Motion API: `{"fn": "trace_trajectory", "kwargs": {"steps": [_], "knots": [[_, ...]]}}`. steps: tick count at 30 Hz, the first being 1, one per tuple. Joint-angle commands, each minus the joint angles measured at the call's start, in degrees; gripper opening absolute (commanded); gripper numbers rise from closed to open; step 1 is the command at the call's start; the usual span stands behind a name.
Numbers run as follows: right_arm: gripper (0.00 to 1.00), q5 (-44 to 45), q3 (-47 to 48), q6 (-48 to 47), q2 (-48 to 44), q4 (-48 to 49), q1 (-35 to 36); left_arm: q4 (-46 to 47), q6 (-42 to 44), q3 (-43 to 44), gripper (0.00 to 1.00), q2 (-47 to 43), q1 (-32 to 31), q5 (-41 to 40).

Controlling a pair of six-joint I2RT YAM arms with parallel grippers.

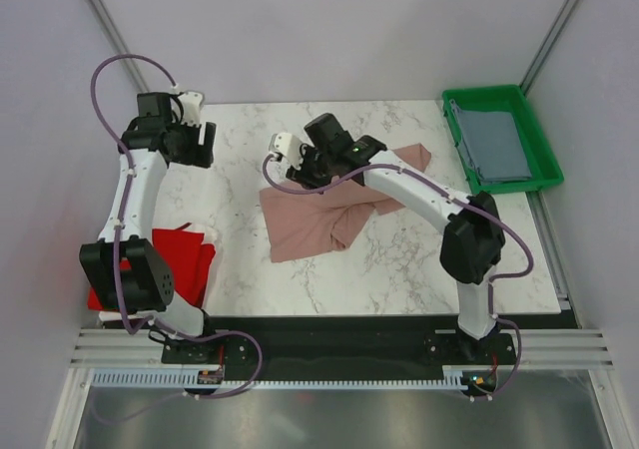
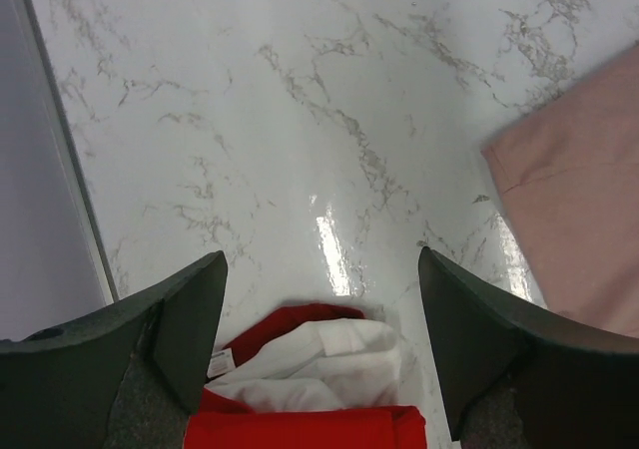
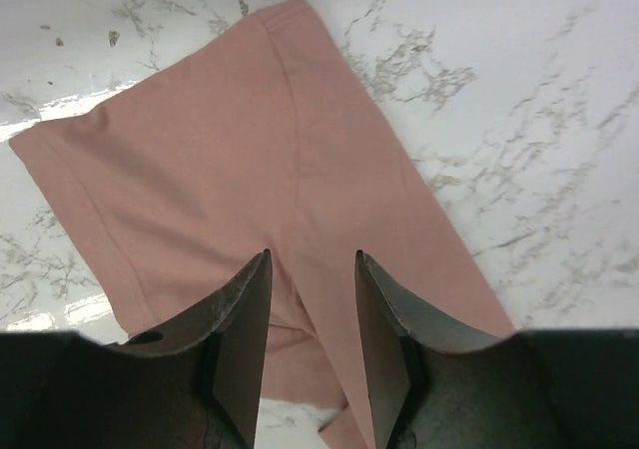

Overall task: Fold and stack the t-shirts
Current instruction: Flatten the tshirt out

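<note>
The dusty-pink t-shirt (image 1: 315, 224) lies partly spread in the middle of the table, one sleeve (image 1: 411, 158) reaching toward the back right. My right gripper (image 1: 303, 170) hovers over its far left part. In the right wrist view the right gripper (image 3: 313, 255) is open, with pink cloth (image 3: 220, 150) lying flat below and nothing pinched. The red t-shirt (image 1: 190, 259) sits bunched at the near left edge. My left gripper (image 1: 198, 142) is at the back left, and the left gripper (image 2: 321, 259) is open over bare marble, with red cloth (image 2: 300, 427) and white fabric (image 2: 329, 364) beneath it. A grey-blue t-shirt (image 1: 494, 142) lies folded in the tray.
The green plastic tray (image 1: 504, 95) stands at the back right corner. The left table edge (image 2: 75, 190) runs close beside my left gripper. Bare marble (image 1: 419, 259) shows at the near right. The pink shirt's edge (image 2: 579, 229) shows at the right of the left wrist view.
</note>
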Motion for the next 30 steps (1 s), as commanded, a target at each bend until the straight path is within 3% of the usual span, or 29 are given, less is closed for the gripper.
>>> {"fn": "trace_trajectory", "kwargs": {"steps": [1, 15, 30], "knots": [[0.46, -2.5, 3.8, 1.6, 7.1, 0.7, 1.4, -1.5, -2.2, -2.0, 0.84, -5.1, 1.7, 4.0], [0.48, -2.7, 23.3, 4.0, 26.0, 1.9, 6.7, -1.3, -2.5, -12.9, 0.83, -13.3, 6.4, 6.7], [0.46, -2.9, 26.0, 4.0, 32.8, 3.5, 6.7, -1.2, -3.1, -16.1, 0.82, -14.5, 8.1, 6.7]]}}
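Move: The right hand is open over the pink t-shirt. The shirt's left edge lies about 14 cm to its left, roughly level with it and 19 cm below; that edge's far corner is some 8 cm ahead and 15 cm left, its near corner about 9 cm back and 12 cm left. The red shirt pile lies roughly 38 cm left and 11 cm back. From the left hand, the t-shirt's left edge is some 17 cm right, 4 cm back and 21 cm lower. The right hand sinks some 14 cm and swings about 12 cm to the left towards the t-shirt's left edge: first down and left together, then nearly level leftwards, and at the end down again just inside that edge, fingers staying half open and pointing forward-left and down, the wrist tipping only slightly. Meanwhile the empty left hand draws back about 8 cm towards the red shirt pile and sinks a little, its fingers staying wide open. ##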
